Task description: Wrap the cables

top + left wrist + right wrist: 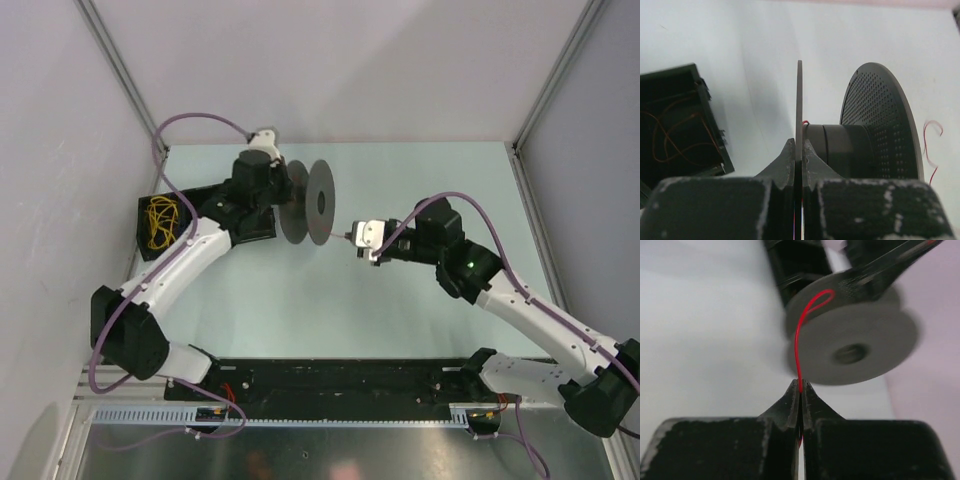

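A dark grey spool (320,200) with two round flanges hangs above the table at centre left. My left gripper (285,202) is shut on the thin edge of the spool's near flange (799,100); in the left wrist view its hub (840,145) and the perforated far flange (880,120) lie to the right. My right gripper (351,237) sits just right of the spool. It (800,385) is shut on the thin red cable (798,340), which rises from the fingertips and loops in front of the spool's flange (860,347). A loose curl of cable (929,142) shows beyond the spool.
A black open box (160,222) holding yellow wires stands at the left edge of the table, behind my left arm; it also shows in the left wrist view as the box (675,125). Walls close in the table on three sides.
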Robot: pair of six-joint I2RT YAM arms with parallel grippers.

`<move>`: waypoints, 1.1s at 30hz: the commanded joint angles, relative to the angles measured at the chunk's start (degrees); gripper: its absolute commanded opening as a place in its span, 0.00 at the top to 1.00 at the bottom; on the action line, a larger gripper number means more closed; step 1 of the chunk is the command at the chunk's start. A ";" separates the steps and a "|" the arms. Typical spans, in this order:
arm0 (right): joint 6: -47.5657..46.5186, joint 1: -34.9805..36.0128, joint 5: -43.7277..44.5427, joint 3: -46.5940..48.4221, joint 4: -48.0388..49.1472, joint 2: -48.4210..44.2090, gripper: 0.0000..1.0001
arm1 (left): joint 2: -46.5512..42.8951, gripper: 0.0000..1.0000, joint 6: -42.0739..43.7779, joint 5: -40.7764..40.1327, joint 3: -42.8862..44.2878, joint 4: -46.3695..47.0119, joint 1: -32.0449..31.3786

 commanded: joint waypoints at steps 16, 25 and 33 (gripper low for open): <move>3.18 -21.74 7.61 8.41 19.39 10.23 1.00 | -17.85 1.00 21.47 35.86 -13.50 3.92 -4.43; 6.05 -29.76 2.41 8.42 12.32 15.07 0.94 | -22.06 1.00 16.35 48.48 -3.37 4.23 -0.12; 9.23 -30.74 -5.82 8.42 2.92 16.17 0.27 | -17.77 1.00 12.11 44.13 9.87 4.36 3.14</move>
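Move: The left hand grips the spool by one flange near its rim; the spool's middle lies about 2 cm ahead, 5 cm to the right and 7 cm below. The black bin's right compartment is some 5 cm ahead, 9 cm left and 24 cm down. From the right hand, which pinches the red cable, the spool's middle is roughly 12 cm ahead, 10 cm left and 7 cm lower. Still pinching the red cable, the right hand swings forward about 17 cm, first rising, then veering right and sinking, and opens its fingers to let go. The left keeps its grip on the spool flange, dips some 5 cm while drawing back, then lifts to about 15 cm above its start, turning roughly 45 degrees clockwise and tipping its fingers up. ##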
